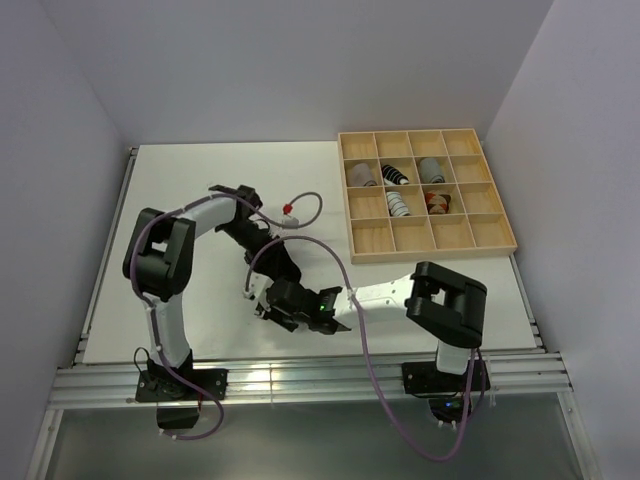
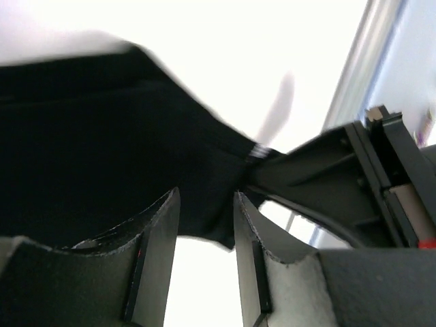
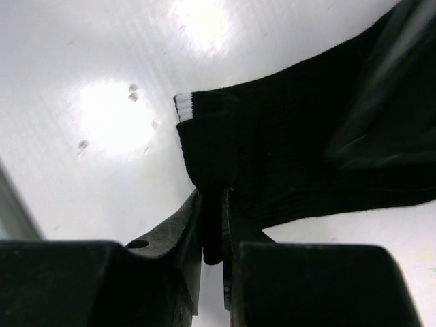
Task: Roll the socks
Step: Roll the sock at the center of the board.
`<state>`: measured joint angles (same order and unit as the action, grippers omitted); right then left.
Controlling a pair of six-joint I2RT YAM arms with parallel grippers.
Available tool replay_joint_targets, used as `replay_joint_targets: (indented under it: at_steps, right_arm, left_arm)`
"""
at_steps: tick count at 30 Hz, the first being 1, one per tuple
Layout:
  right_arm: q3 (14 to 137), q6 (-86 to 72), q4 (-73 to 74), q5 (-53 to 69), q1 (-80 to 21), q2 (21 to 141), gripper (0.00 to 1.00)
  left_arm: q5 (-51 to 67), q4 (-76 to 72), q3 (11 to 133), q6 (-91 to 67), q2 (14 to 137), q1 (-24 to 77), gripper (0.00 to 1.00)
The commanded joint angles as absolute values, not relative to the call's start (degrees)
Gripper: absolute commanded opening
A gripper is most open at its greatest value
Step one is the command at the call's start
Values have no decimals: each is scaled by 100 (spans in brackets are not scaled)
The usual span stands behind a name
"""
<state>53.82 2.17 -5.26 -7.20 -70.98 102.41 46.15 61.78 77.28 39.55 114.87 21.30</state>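
A black sock (image 3: 286, 157) with a white band at its cuff (image 3: 184, 107) lies spread on the white table. My right gripper (image 3: 212, 195) is shut on a fold at the sock's edge near that cuff. My left gripper (image 2: 206, 199) is open, its fingertips standing either side of the edge of the same black sock (image 2: 102, 150), with bare table showing between the fingers. From above, the left gripper (image 1: 268, 258) and right gripper (image 1: 273, 302) sit close together at mid-table and cover most of the sock.
A light wooden grid tray (image 1: 346, 200) stands at the back right. It holds rolled socks: a black striped one (image 1: 394, 174), a grey one (image 1: 430, 168), a white striped one (image 1: 398, 203) and a brown-orange one (image 1: 437, 203). Cables loop over the table's middle.
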Motion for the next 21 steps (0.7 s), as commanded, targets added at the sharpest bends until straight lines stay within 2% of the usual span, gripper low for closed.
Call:
replay_joint_targets:
  at_steps: [1, 7, 13, 14, 15, 21]
  right_arm:
    - [5177, -228, -369, -27, -6935, 9783, 4]
    - [5273, -457, -79, 1396, -6382, 9712, 4]
    - [5677, -957, 228, 3099, -5355, 10063, 4]
    - [5904, -1010, 316, 3294, -5239, 10290, 4]
    - [6072, -1046, 621, 3496, -5143, 10440, 4]
    - [7364, -1405, 1590, 4735, -4659, 11643, 4]
  left_arm:
    - [4808, 5021, 7700, 2981, 10917, 1767, 42]
    - [4431, 3008, 6919, 1759, 9802, 1029, 43]
    - [3745, 1374, 5681, 1494, 8272, 809, 53]
    - [3701, 1284, 5547, 1529, 8105, 809, 61]
    - [3718, 1257, 5346, 1686, 7842, 809, 63]
    - [3648, 1099, 4511, 2502, 7051, 949, 66]
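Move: The black sock's middle lies about 10 cm ahead and 4 cm right of the right hand, roughly 1 cm lower, with its cuff already pinched there. From the left hand the sock's middle is just 2 cm ahead, 2 cm right and some 3 cm below. The wooden tray's middle stands roughly 26 cm ahead and 37 cm right of the right hand. The black sock's cuff stays pinched in the right hand, which eases back and right a little, then draws the cuff forward, ending about 5 cm on, the wrist turning some 40 degrees so its fingertips swing back towards the base. The left hand, already open, leaves the sock forward, left and up, about 10 cm each in reach and height, turning its fingers forward and opening wider. ##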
